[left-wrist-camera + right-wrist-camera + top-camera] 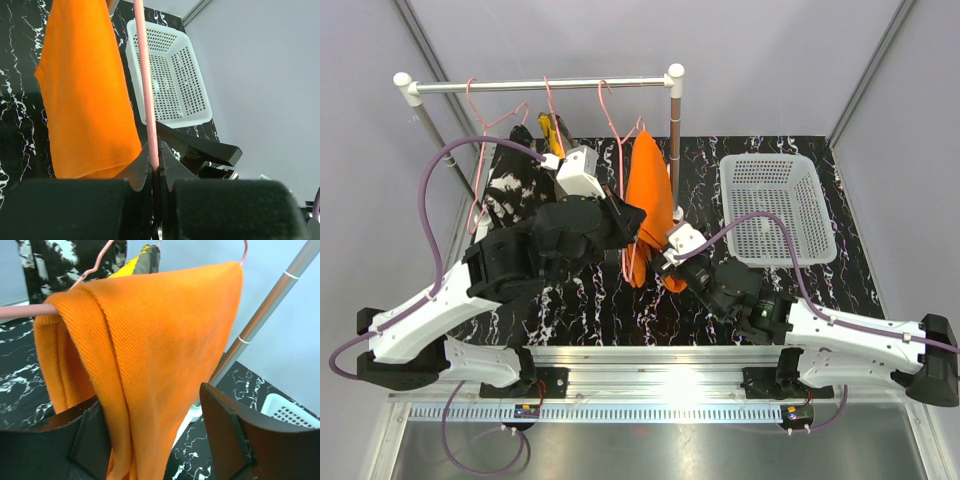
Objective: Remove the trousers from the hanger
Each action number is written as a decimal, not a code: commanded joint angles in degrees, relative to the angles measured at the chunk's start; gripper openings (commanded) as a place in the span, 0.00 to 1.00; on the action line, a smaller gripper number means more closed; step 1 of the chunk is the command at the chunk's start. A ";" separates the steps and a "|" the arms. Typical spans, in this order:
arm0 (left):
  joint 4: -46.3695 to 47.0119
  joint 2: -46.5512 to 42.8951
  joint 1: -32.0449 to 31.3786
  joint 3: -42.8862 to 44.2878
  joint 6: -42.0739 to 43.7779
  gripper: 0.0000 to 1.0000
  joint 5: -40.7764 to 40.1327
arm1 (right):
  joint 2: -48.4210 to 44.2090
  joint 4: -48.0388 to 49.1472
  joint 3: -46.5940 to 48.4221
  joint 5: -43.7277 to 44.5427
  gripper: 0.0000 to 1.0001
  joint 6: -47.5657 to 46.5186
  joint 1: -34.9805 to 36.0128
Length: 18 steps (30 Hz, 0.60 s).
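The bright orange trousers (648,200) hang folded over a pink hanger (610,110) on the rack rail. My left gripper (630,222) is shut on that hanger's thin pink bar (145,75), just beside the orange cloth (85,100). My right gripper (665,262) stands open around the lower part of the orange trousers (150,350). The cloth lies against the left finger (90,440), with a gap to the right finger (225,430). The camouflage trousers (552,130) and the black speckled trousers (515,185) hang on two more pink hangers to the left.
The rack's right upright pole (675,140) stands just behind the orange trousers, close to my right gripper. A white perforated basket (775,205) sits on the black marbled table at the right. Grey walls enclose the space.
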 commanded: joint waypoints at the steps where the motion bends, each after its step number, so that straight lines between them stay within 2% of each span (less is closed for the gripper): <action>1: 11.69 -1.14 -0.66 4.39 2.01 0.00 -4.12 | 3.20 5.91 1.83 4.32 0.73 -2.94 0.07; 5: 11.87 -0.17 -1.28 5.26 2.27 0.00 -4.21 | 6.82 5.92 6.57 3.45 0.73 -1.72 -0.01; 9: 11.00 0.01 -1.45 5.88 2.45 0.00 -4.65 | 7.70 8.64 7.19 3.08 0.72 0.22 0.07; 11: 10.47 0.01 -1.45 6.14 2.53 0.00 -4.91 | 8.05 11.81 7.11 4.75 0.67 -1.35 -0.02; 15: 9.59 -0.43 -1.45 5.71 2.80 0.00 -5.35 | 7.70 15.41 6.84 6.08 0.45 -5.40 -0.10; 18: 8.28 -0.17 -1.45 5.35 3.50 0.00 -5.00 | 6.91 16.82 6.84 3.72 0.44 -7.60 -0.37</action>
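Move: Keep in view the orange trousers, draped over the hanger: their middle is about 6 cm ahead of the open right gripper, 2 cm to its left and roughly level, with the front fold already between its fingers. The hanger's held end lies some 5 cm left and 5 cm above, neither ahead nor back; the rack's right post is about 18 cm straight ahead. From the left gripper the trousers are about 8 cm ahead, 4 cm right, 5 cm lower. Slide the right gripper left and forward about 3 cm, deeper around the front fold of the orange trousers, then lift it some 2.5 cm while the fingers close part-way on the cloth. With the left gripper keep the hanger's end pinched, nearly in place. ##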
